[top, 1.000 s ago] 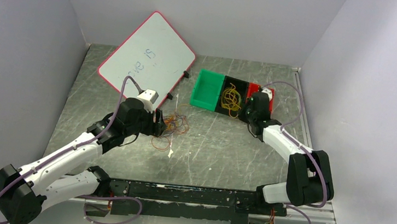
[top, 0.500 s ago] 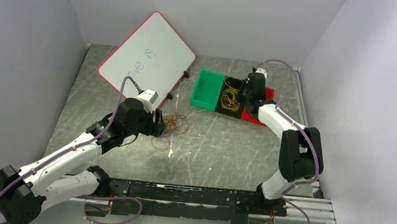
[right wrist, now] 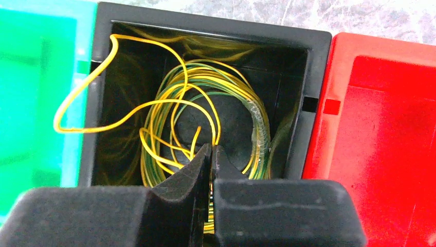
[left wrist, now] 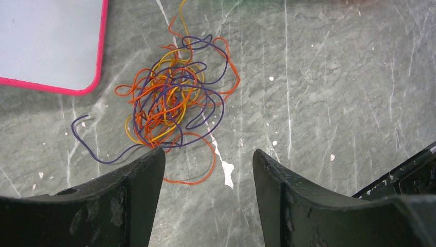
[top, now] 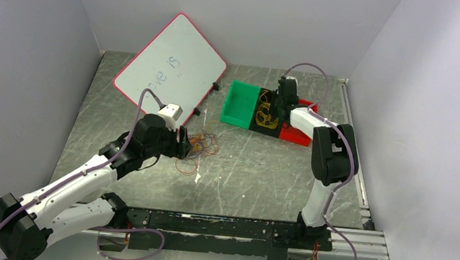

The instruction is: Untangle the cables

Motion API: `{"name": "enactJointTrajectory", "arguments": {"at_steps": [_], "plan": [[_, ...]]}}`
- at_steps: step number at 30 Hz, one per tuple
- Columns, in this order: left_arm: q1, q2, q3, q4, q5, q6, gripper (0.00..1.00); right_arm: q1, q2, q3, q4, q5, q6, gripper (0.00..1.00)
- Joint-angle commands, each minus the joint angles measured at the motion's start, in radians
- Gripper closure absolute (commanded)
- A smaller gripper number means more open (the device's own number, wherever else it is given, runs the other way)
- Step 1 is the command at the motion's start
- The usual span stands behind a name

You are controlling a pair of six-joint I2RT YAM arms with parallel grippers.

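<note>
A tangle of thin orange, yellow and dark purple cables [left wrist: 172,103] lies on the table, just beyond my left gripper [left wrist: 208,157]. That gripper is open and holds nothing; its left fingertip sits at the edge of the tangle. In the top view the bunch of cables [top: 202,145] lies right of the left gripper [top: 183,144]. My right gripper [right wrist: 212,149] is shut over the black bin [right wrist: 205,25], with strands of a yellow cable [right wrist: 154,110] running in to its tips. One yellow loop hangs over the bin's left wall. More yellow-green coils lie inside.
A green bin [top: 237,105] adjoins the black bin [top: 258,123] on the left and a red bin [top: 294,134] adjoins it on the right. A pink-rimmed whiteboard [top: 170,60] leans at the back left, its corner close to the tangle. Grey walls enclose the table.
My right arm has swung from beside the red bin back and left over the black bin, gripper still shut. The left arm and the tangle have not moved.
</note>
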Motion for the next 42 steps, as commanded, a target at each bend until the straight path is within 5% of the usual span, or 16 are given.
{"name": "enactJointTrajectory", "arguments": {"at_steps": [1,28,42], "plan": [[0.003,-0.009,-0.002,-0.014,-0.011,-0.002,0.32,0.005,0.046,0.047,-0.046,0.026,-0.046,0.94],[0.003,0.007,0.002,-0.001,0.007,-0.002,0.32,0.018,-0.159,0.102,-0.156,0.086,-0.087,0.59],[0.004,-0.018,-0.006,-0.019,-0.004,-0.012,0.32,0.018,-0.107,0.142,-0.094,-0.160,-0.076,0.60]]}}
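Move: The yellow cable's loose end is pinched in the right fingers; the yellow-green coil it is going onto lies in the black bin, some 4 cm below that hand, about 1 cm ahead and 2 cm to its left. The green bin is roughly 12 cm left and 3 cm ahead, the red bin 9 cm right and 1 cm back. From the left hand the coil lies about 24 cm ahead, 25 cm right and 13 cm below. The yellow cable is lowered about 2 cm further into the black bin by the right hand, whose fingers then open to a bit under half and let go of it. Opening still, the hand rises straight up off the coil by some 10 cm, then shifts about 3 cm left with a slight counter-clockwise turn, the fingers staying open. ##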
